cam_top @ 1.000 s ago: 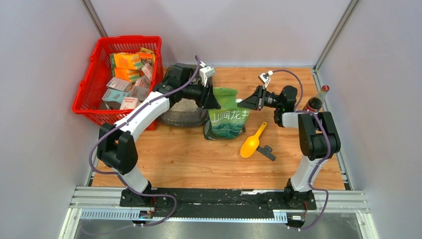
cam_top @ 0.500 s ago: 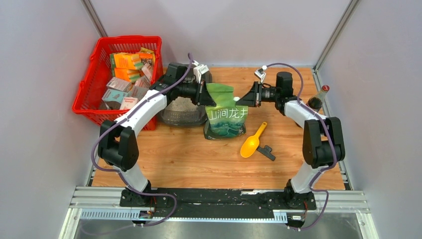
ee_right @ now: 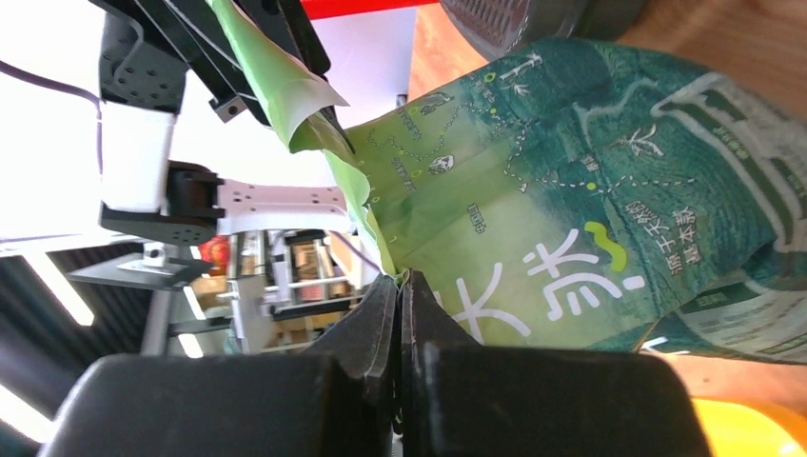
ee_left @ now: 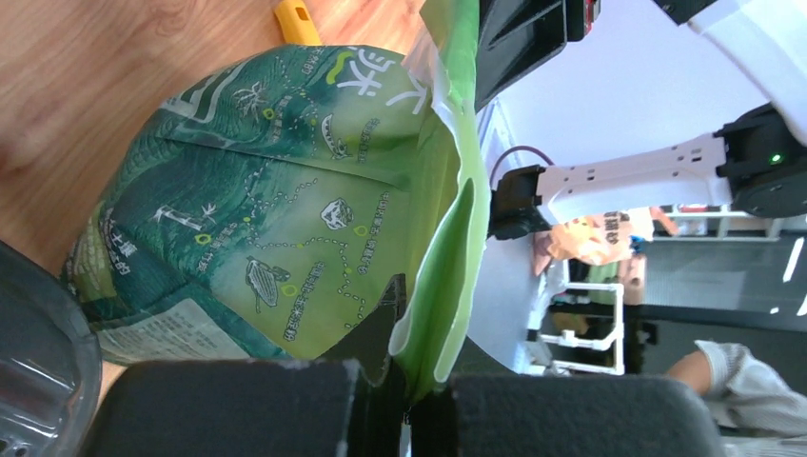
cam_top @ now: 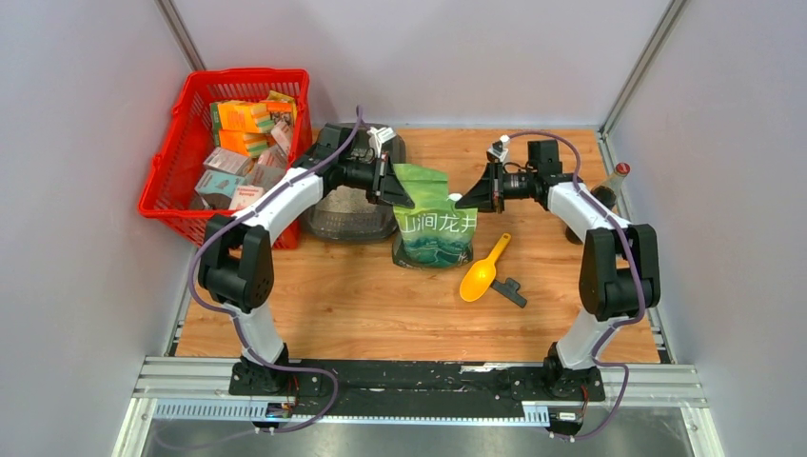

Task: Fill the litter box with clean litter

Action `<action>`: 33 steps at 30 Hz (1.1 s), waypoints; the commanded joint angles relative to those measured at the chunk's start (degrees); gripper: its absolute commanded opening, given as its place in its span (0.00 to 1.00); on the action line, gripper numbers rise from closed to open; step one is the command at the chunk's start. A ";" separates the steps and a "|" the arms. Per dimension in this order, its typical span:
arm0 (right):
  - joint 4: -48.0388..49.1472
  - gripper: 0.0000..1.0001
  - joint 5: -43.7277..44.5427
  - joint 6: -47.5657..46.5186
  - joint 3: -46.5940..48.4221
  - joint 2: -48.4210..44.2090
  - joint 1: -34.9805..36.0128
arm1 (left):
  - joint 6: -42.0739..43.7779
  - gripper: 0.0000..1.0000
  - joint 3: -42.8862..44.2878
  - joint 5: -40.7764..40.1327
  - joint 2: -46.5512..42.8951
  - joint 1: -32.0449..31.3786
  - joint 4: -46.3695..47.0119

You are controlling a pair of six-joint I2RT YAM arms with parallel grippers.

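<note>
The green printed bag (cam_top: 433,217) stands upright mid-table, and its contents are hidden. My left gripper (cam_top: 401,196) is shut on the bag's top left edge; in the left wrist view that gripper (ee_left: 416,405) pinches the pale green lip of the bag (ee_left: 285,209). On the top right edge my right gripper (cam_top: 467,201) is shut, seen up close as the gripper (ee_right: 401,286) nipping the bag (ee_right: 571,219). The dark grey litter box (cam_top: 335,225) sits just left of the bag, with pale clean litter (cam_top: 354,199) on its floor. The litter box rim (ee_left: 38,362) also shows at the lower left.
A yellow scoop (cam_top: 482,272) lies right of the bag beside a small black piece (cam_top: 510,290). A red basket (cam_top: 172,183) of cartons stands at the back left, touching the litter box. A bottle (cam_top: 605,193) stands at the right edge.
Both grippers have closed onto the bag's top edges. Both wrists have stayed almost in place, and the bag's top is still loose and folded between them.
</note>
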 commanded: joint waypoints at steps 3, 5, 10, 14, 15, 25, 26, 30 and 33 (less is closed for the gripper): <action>7.51 0.00 -9.61 20.07 -0.25 -1.01 -1.96 | -7.46 0.00 1.00 -2.37 2.49 2.51 -0.47; 7.16 0.00 -10.58 20.97 0.27 -1.09 -2.05 | -8.25 0.00 0.91 0.26 2.40 2.69 -0.39; -0.38 0.00 -14.97 19.22 1.33 1.62 -1.70 | -11.50 0.00 0.73 5.98 6.25 3.04 -4.77; -2.42 0.00 -14.19 20.62 -0.87 1.19 -1.96 | -13.35 0.01 1.08 3.09 6.97 3.22 -5.94; -2.51 0.00 -13.75 21.23 -0.96 0.93 -1.87 | -13.53 0.06 1.61 2.47 7.06 3.31 -6.36; -4.26 0.00 -11.29 23.70 2.38 0.75 -1.08 | 8.29 0.57 12.41 -9.36 -2.40 5.68 -12.95; -4.53 0.00 -11.29 23.70 2.38 0.67 -1.08 | 11.92 0.63 12.68 -10.88 -4.00 5.68 -12.43; -4.88 0.00 -11.38 23.96 2.12 0.66 -0.99 | 27.57 0.70 5.58 -18.97 -13.32 4.19 -0.41; -5.06 0.00 -11.29 24.05 2.29 0.49 -0.99 | 43.38 0.71 3.54 -16.27 -16.58 0.42 0.68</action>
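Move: In the left fingers, shut on the bag's upper left edge, the litter bag has its middle about 5 cm to the right, 3 cm back and 10 cm below. From that hand the litter box lies roughly 13 cm left, 10 cm ahead and 18 cm down. The right hand pinches the upper right edge, bag middle some 4 cm left, 3 cm back, 10 cm below; the yellow scoop is about 8 cm right, 9 cm back, 20 cm down, and the black clip 13 cm right, 14 cm back, equally low. Rolling the pinched bag top with both wrists, knuckles tipping forward about 25 degrees, the hands stay almost in place, the left sinking 1–2 cm. The left fingers then open and let go, and that hand swings forward and left some 5 cm, then up about 8 cm, rolling back the other way. The right keeps its pinch. ##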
